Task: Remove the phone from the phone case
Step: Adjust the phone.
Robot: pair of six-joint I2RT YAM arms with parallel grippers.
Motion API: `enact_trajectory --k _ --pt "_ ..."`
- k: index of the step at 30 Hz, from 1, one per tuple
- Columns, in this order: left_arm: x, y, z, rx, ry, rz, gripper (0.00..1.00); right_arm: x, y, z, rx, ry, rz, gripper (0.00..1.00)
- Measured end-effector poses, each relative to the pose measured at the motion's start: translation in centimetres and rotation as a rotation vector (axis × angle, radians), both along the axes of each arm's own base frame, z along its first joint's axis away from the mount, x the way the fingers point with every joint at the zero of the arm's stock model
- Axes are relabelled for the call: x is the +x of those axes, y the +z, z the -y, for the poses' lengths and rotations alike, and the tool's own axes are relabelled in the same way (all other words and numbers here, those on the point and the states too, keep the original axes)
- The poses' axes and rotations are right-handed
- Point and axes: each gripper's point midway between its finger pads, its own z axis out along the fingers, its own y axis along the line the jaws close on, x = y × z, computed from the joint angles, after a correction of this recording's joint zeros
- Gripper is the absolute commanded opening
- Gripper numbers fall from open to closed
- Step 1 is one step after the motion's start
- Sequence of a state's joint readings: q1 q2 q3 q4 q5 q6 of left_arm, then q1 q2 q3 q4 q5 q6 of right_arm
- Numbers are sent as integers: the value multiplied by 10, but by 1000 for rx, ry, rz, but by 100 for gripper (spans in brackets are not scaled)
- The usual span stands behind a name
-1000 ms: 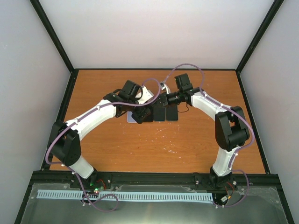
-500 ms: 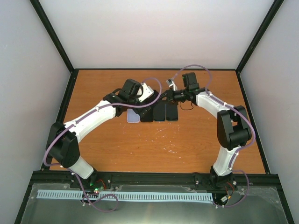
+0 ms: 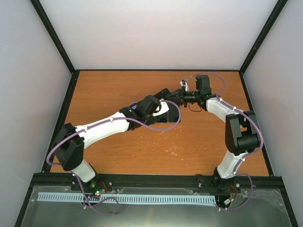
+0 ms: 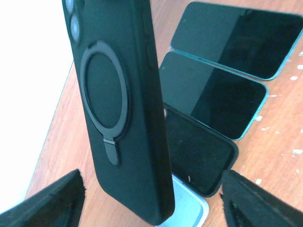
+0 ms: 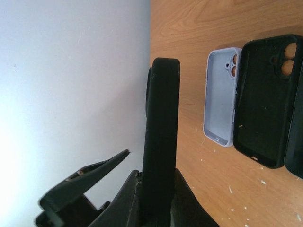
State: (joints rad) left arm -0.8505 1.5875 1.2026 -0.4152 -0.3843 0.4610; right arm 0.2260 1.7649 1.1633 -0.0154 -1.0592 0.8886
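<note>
A black phone case (image 4: 118, 109) with a ring stand on its back is held upright in the air, and camera lenses show through its cutout. The phone's screen side is hidden. In the right wrist view the case (image 5: 160, 127) is edge-on, with my right gripper (image 5: 158, 184) shut on its lower end. My left gripper (image 4: 151, 208) is open, one finger on each side of the case and neither touching it. From above, the two grippers, left (image 3: 168, 100) and right (image 3: 181, 98), meet over the back middle of the table.
Below the held case, a row lies on the wooden table (image 3: 109, 90): two bare phones (image 4: 213, 97) (image 4: 236, 40) screen up, an empty black case (image 4: 199, 151) and an empty pale blue case (image 5: 220, 97). The white back wall is close.
My right gripper has kept the black case in the air and drawn it to the right. My left arm has turned in place over the row, its open fingers now around the case.
</note>
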Motion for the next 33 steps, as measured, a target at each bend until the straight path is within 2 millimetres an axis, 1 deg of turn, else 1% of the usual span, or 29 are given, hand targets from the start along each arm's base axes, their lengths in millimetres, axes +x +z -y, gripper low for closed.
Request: enact_trajectory --k 5,8,12,16,18,22,24,25,27,28,30,33 --pt "10 -18 -7 122 32 74 56 0 5 1 21 -23 -44 3" --pt "15 -25 -13 188 48 129 43 0 5 2 22 -31 -56 3" --pt "21 -22 -16 233 60 196 22 -3 -1 2 22 -38 -87 3" --pt "25 -19 -15 267 64 246 8 -2 -3 4 30 -64 -143 4" --pt "26 -20 -13 275 62 259 2 -2 -5 6 30 -72 -156 12" --pt "28 -21 -12 280 66 273 1 -2 -6 7 31 -79 -165 29" --pt "29 -20 -13 270 73 273 1 -4 -4 6 36 -72 -160 46" --pt "30 -18 -12 264 81 280 1 -5 -5 6 34 -70 -161 53" --pt "30 -19 -12 252 83 271 1 -5 -2 6 40 -60 -143 62" --pt "28 -21 -13 248 82 257 1 -5 1 7 41 -50 -121 70" --pt "28 -24 -15 230 90 224 1 -6 2 8 39 -42 -108 75" --pt "30 -23 -16 183 97 148 1 -4 9 14 30 -36 -55 86"
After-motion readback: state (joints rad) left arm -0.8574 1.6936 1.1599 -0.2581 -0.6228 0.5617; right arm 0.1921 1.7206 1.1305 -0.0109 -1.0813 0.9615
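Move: The cased phone, held up by the right fingers, has its middle about 6 cm ahead of the left hand, 3 cm to its right and roughly level; from the right hand the same phone lies some 5 cm left and 1 cm ahead. On the table 17 cm below the left hand and 4 cm ahead are the empty black case 4 cm left, the lilac case 12 cm left and a bare phone 4 cm right. Forward some 3 cm, dipping 2 cm and edging left, the open left hand goes in around the near end of the cased phone, rolls its left side up and tips its fingers up about 15 degrees, and closes to pinch the case across its thickness. The right hand keeps its grip almost in place, tipping slightly, and only then opens wide and starts easing right and up. Meanwhile the left wrist partly tips back down. ##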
